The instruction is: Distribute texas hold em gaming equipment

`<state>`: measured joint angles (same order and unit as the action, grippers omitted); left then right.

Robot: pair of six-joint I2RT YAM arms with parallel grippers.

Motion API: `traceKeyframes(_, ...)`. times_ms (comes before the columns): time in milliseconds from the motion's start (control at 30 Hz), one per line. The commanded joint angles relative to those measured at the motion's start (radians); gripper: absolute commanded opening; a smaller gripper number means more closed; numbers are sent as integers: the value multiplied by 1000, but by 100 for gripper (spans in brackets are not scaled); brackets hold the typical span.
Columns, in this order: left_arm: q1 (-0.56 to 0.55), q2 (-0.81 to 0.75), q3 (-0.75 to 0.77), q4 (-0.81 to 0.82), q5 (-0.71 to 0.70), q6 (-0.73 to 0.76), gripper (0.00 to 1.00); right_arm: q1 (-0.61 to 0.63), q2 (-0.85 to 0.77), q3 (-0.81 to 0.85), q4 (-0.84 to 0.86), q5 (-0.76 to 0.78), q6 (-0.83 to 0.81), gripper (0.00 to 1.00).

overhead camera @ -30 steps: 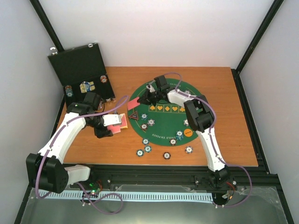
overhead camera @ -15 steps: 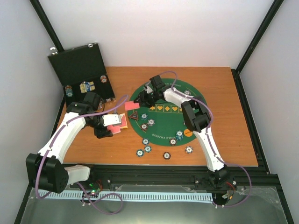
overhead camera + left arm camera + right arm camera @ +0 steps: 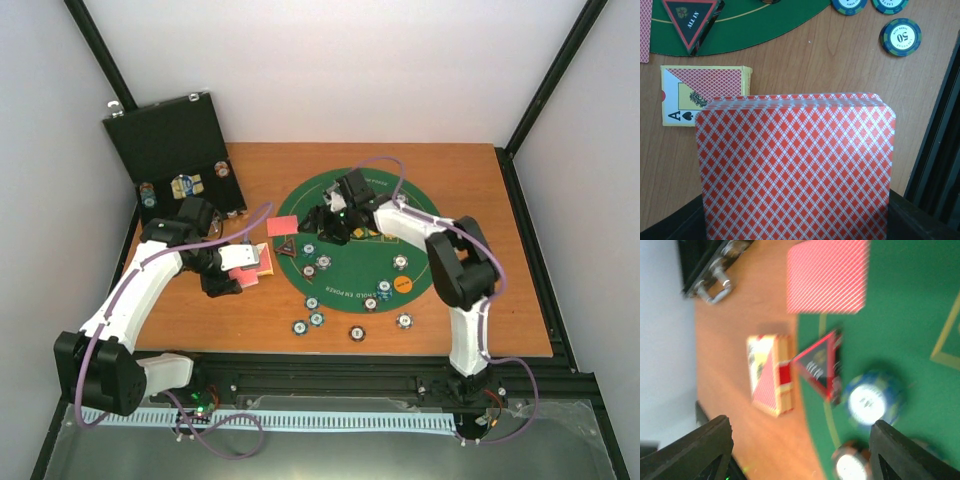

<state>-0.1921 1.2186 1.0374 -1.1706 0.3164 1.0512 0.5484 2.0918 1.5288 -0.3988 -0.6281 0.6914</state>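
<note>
My left gripper (image 3: 224,272) is shut on a deck of red-backed cards (image 3: 795,170) just left of the green mat (image 3: 420,205); the deck hides its fingers in the left wrist view. Under the deck lies a card box (image 3: 702,95). A single red-backed card (image 3: 280,227) lies face down at the mat's left edge. Beside it rests the black red-edged triangle marker (image 3: 288,247). My right gripper (image 3: 320,222) hovers over the mat, open with nothing between its fingers (image 3: 705,450). The right wrist view shows that card (image 3: 827,277), the marker (image 3: 820,365) and a blue chip (image 3: 872,400).
The black case (image 3: 170,150) stands open at the back left with chips inside. Striped chips (image 3: 316,319) are scattered on the mat's near part and on the wood in front of it. An orange button (image 3: 402,283) lies on the mat's right.
My right gripper has opened, left one card at the mat's left edge and drawn back to the right. The left arm and its deck have not moved.
</note>
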Motion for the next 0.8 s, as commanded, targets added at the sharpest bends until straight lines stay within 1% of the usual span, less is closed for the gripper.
traceKeyframes(0, -4, -25, 41, -19, 18, -4, 32, 101, -214, -231, 268, -57, 68, 76)
traceKeyframes(133, -4, -35, 37, -21, 23, -4, 32, 188, -383, -470, 490, -54, 192, 77)
traceKeyframes(233, -4, -42, 39, -23, 28, -7, 32, 249, -435, -551, 598, -47, 251, 77)
traceKeyframes(400, -5, -49, 36, -27, 34, -13, 32, 309, -453, -556, 650, -39, 277, 76)
traceKeyframes(767, -4, -53, 59, -36, 52, -17, 33, 367, -364, -479, 696, -54, 313, 74)
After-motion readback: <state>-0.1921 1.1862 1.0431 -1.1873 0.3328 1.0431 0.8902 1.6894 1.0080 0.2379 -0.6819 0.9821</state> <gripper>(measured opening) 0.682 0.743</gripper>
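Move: The deck I go for with my right hand is held up in my left: from the right hand it lies some 15 cm back, 13 cm to the left and about 6 cm higher. The dealt card is on the mat 6 cm ahead and 8 cm left of my right hand, the all-in button 2 cm back and 7 cm left, and the card box 4 cm back and 13 cm left, all roughly 5 cm below it. The deck sits right between my left fingers. With the dealt card already released, I sweep my open right hand back towards me about 17 cm, quickly at first, rising some 9 cm and easing left towards the deck. I swing its fingers up by about 25 degrees so they point more level at the deck, and stop short of touching it. My left hand keeps the deck gripped almost still. ##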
